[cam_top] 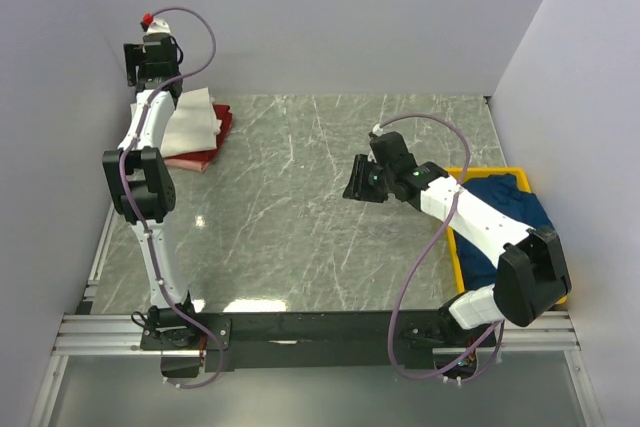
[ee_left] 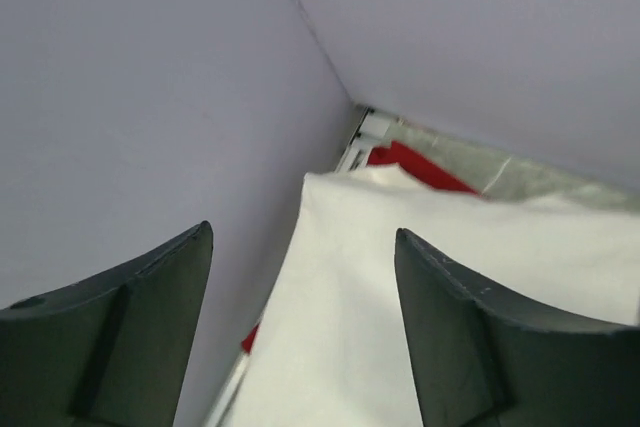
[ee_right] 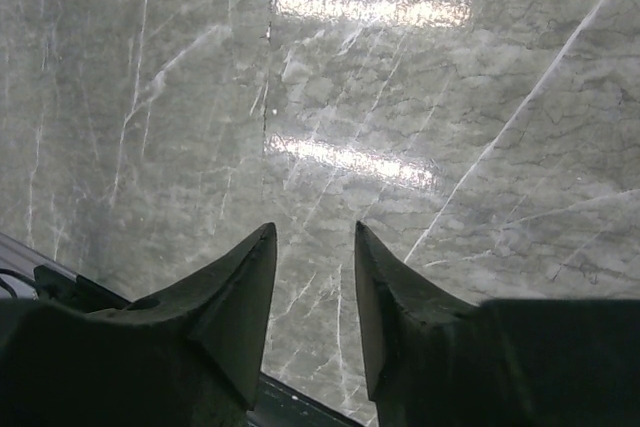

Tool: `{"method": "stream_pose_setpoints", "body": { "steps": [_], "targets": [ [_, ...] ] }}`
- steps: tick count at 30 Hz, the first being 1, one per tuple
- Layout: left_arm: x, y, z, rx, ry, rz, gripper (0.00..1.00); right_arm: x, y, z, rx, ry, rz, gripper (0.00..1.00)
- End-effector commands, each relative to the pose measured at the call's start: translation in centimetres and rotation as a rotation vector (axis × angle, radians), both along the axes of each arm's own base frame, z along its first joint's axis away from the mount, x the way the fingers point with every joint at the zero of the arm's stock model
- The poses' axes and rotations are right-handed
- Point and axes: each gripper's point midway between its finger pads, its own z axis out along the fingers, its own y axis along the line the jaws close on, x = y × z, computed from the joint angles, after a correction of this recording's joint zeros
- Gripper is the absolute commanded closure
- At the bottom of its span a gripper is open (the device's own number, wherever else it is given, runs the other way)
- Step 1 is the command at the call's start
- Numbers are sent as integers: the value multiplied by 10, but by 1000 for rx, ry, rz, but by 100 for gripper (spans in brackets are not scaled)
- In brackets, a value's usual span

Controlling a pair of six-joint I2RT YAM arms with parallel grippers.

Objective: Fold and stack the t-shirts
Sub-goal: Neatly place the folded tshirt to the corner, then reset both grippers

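Note:
A folded cream t-shirt (cam_top: pixel 192 123) lies on a dark red t-shirt (cam_top: pixel 200 159) at the far left of the table, near the back corner. My left gripper (cam_top: pixel 148 65) hangs over that pile by the left wall. In the left wrist view it (ee_left: pixel 302 235) is open, the cream t-shirt (ee_left: pixel 335 317) below the jaws and a strip of the dark red one (ee_left: pixel 425 165) beyond. A navy blue t-shirt (cam_top: pixel 510 205) lies bunched in the bin at the right. My right gripper (cam_top: pixel 358 182) hovers open over bare marble mid-table, nothing between its fingers (ee_right: pixel 314 227). No pink shirt is in view.
A yellow plastic bin (cam_top: pixel 480 169) stands at the right edge, partly under my right arm. White walls enclose the table on the left, back and right. The left gripper is close to the left wall (ee_left: pixel 150 97). The marble tabletop (cam_top: pixel 300 217) lies between the two arms.

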Motion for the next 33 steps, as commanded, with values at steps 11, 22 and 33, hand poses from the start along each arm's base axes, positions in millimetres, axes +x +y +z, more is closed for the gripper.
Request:
{"method": "stream_pose_setpoints", "body": {
  "steps": [11,22,33],
  "targets": [
    [-41,-57,73,-466,-409,-26,0,9,5,41,40,-130,-12,45],
    [-152,-201,36,-778,-321,-200,1,-5,-13,57,43,-191,-45,32],
    [-288,-343,-10,-933,-129,-513,1,-23,-35,81,86,-274,-110,27]
  ]
}}
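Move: The folded white t-shirt's middle lies some 7 cm back, 7 cm right and 20 cm below the left gripper, its far-left corner nearer the fingers. Beneath it, the folded red t-shirt is about 8 cm back, 8 cm right and 22 cm below that gripper. From the right gripper, the white t-shirt is roughly 24 cm ahead, 47 cm left and 10 cm lower; the blue t-shirt is about 6 cm back, 34 cm right and 10 cm lower. Spread the left gripper, already mostly open, to full width and lift it about 4 cm while drawing back, then sweep it fast away from the white t-shirt over the open table, some 32 cm right and 27 cm back in all. Sink slightly late on, rolling its left side down about 50 degrees and turning clockwise. Raise the right gripper about 7 cm, opening it wider. ##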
